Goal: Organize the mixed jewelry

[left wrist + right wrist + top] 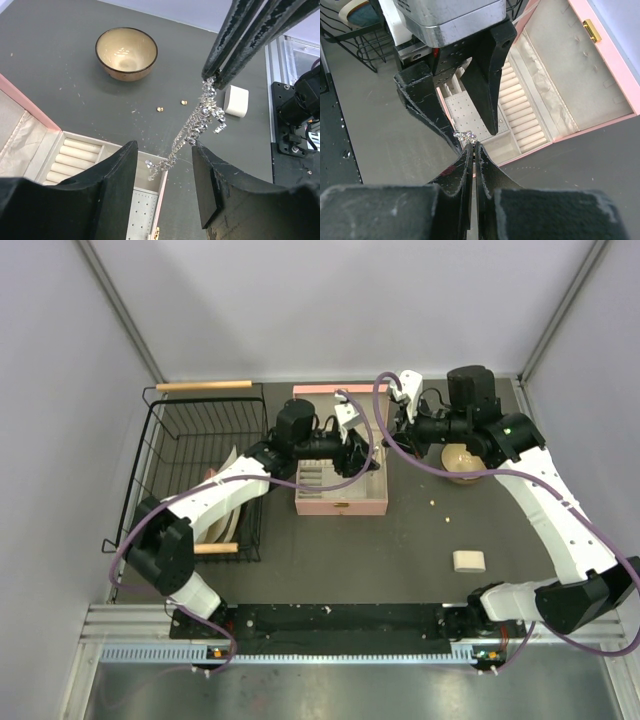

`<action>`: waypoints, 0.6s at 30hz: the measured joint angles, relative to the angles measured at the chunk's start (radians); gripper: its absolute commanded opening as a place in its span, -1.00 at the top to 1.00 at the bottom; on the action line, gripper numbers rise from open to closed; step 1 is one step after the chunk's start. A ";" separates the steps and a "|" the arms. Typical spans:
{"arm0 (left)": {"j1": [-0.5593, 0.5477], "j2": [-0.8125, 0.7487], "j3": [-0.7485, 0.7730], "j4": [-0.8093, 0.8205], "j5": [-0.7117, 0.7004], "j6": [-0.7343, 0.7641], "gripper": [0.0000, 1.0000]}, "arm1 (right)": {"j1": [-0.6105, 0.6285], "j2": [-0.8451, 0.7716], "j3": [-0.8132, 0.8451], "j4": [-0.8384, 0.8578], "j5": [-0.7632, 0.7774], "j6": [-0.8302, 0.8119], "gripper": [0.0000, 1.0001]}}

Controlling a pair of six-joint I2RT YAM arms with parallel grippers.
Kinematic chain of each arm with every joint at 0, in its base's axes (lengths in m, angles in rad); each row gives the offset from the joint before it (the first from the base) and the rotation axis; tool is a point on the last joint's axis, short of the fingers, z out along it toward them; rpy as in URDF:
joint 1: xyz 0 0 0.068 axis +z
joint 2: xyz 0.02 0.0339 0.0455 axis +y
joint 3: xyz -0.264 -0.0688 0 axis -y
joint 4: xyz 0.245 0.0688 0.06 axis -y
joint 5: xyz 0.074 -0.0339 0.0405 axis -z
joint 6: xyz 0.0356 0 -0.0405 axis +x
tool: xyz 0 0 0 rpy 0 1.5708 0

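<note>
A silvery chain (196, 126) from the mixed jewelry hangs from my right gripper (473, 144), which is shut on its top end (466, 135). In the left wrist view the chain slants down between the jaws of my left gripper (165, 150). Those jaws stand apart on either side of it without touching it. The chain's lower end dangles over the corner of the open pink box (159, 200). Both grippers meet above the box's right edge (384, 490) in the top view. Two tiny gold bits (160, 108) lie on the table near the chain.
A round wooden bowl (462, 462) sits right of the box, under the right arm. A small white block (469, 560) lies at the front right. A black wire basket (200, 470) with wooden handles stands at the left. Pale bead-like bits (448, 519) dot the mat.
</note>
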 measured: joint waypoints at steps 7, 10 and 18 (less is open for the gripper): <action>0.000 0.017 0.010 0.000 0.000 0.000 0.21 | 0.000 0.000 -0.001 0.000 0.001 0.000 1.00; 0.000 0.017 0.010 -0.001 0.000 0.002 0.43 | 0.000 0.000 -0.001 0.000 0.001 0.000 1.00; 0.000 0.017 0.010 -0.003 0.000 0.007 1.00 | 0.000 0.000 -0.002 0.000 0.007 -0.001 1.00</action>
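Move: The silver chain hangs from the right fingers; its free lower end is already between the open left fingers, about 1 cm right of the left hand's centre, level in height and depth. From the left hand, the jewelry box's middle is some 8 cm ahead, 5 cm left and 17 cm below; the bowl is about 13 cm ahead, 26 cm right and 18 cm below. From the right hand, the chain end lies roughly 4 cm left, 1 cm ahead and 6 cm below. The left hand, easing barely half a centimetre down and forward, shuts its fingers, pinching the chain's lower end. ##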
